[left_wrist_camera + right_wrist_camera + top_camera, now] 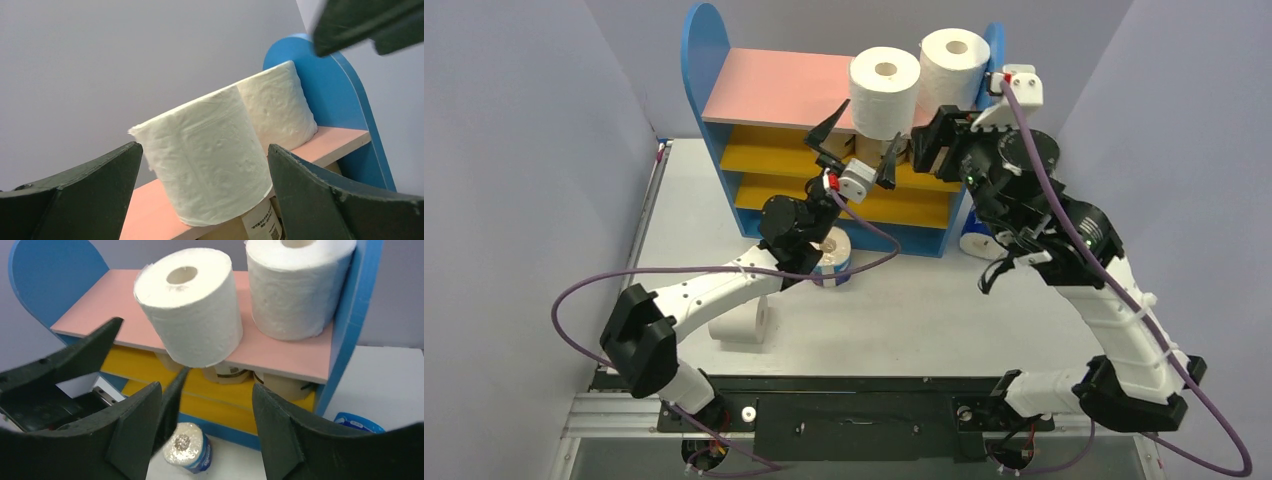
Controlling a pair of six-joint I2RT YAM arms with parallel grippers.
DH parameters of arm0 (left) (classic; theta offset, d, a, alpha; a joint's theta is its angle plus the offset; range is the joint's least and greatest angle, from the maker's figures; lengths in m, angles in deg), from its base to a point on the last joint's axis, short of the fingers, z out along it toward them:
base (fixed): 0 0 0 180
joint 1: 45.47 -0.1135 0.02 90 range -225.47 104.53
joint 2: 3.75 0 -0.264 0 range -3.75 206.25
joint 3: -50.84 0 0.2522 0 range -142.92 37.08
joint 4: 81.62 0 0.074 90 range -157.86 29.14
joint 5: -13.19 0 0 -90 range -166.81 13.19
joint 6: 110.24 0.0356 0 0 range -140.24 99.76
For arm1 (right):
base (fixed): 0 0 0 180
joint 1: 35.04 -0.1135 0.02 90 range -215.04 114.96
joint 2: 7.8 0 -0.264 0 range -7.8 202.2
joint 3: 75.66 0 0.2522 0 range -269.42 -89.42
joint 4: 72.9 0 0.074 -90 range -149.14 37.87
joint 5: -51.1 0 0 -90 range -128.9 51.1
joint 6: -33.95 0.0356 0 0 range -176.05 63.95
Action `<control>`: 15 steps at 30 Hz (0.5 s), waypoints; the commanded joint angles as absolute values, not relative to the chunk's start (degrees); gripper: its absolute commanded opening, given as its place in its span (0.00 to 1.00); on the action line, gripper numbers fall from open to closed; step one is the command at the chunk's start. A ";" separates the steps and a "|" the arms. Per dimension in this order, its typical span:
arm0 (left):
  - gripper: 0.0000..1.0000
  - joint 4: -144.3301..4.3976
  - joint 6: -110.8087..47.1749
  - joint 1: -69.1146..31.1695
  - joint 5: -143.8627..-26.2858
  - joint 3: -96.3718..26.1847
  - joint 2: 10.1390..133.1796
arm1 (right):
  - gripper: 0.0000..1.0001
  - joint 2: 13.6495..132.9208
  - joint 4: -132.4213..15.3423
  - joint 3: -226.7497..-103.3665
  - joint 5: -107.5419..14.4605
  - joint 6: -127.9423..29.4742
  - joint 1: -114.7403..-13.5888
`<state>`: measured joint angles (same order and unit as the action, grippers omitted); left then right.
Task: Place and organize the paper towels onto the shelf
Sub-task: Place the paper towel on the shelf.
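On the pink top board of the shelf [764, 85] stand two white paper towels: one [885, 90] overhangs the front edge, the other [954, 62] sits against the right blue panel. My left gripper [859, 150] is open just in front of and below the overhanging roll [210, 160], its fingers on either side and apart from it. My right gripper [927, 148] hovers open and empty beside it, facing the shelf [280, 352]. Tan-wrapped rolls [227, 372] sit on the upper yellow board. A blue-and-white roll [834, 258] stands on the table.
A white roll [744, 320] lies on its side on the table near the left arm. Another blue-and-white roll [979, 240] sits by the shelf's right foot, under the right arm. The two grippers are close together at the shelf front.
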<state>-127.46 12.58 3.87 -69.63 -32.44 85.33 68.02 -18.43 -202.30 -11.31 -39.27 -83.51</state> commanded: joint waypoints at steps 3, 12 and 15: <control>0.96 -123.85 5.86 3.66 -66.23 -28.93 72.29 | 0.62 52.44 -29.00 -185.44 -13.90 -37.14 -84.01; 0.96 -86.69 -13.84 -0.69 -72.37 -40.42 66.77 | 0.59 34.15 -41.86 -150.31 -21.51 -35.34 -85.04; 0.96 -79.20 -20.17 -3.89 -78.33 -45.24 68.13 | 0.58 29.81 -46.00 -139.46 -22.86 -33.76 -86.27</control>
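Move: Just in front of the left hand, about 6 cm ahead, 3 cm right and 3 cm up, the nearer white roll stands on the pink top shelf; a second white roll is some 11 cm ahead and 15 cm right of that hand. From the right hand the nearer white roll lies about 12 cm ahead and 6 cm left, near level. Far below the right hand, roughly 46 cm, the blue lying roll is 17 cm ahead and 20 cm right. Sinking away from the top shelf, the empty right hand draws back about 7 cm and first to the right, dropping some 13 cm ever faster towards table height. The left hand backs off the nearer white roll to the left and up, around 10 cm in all, its raised fingers tipping down some 15 degrees and turning a little clockwise. Both grippers stay open. ##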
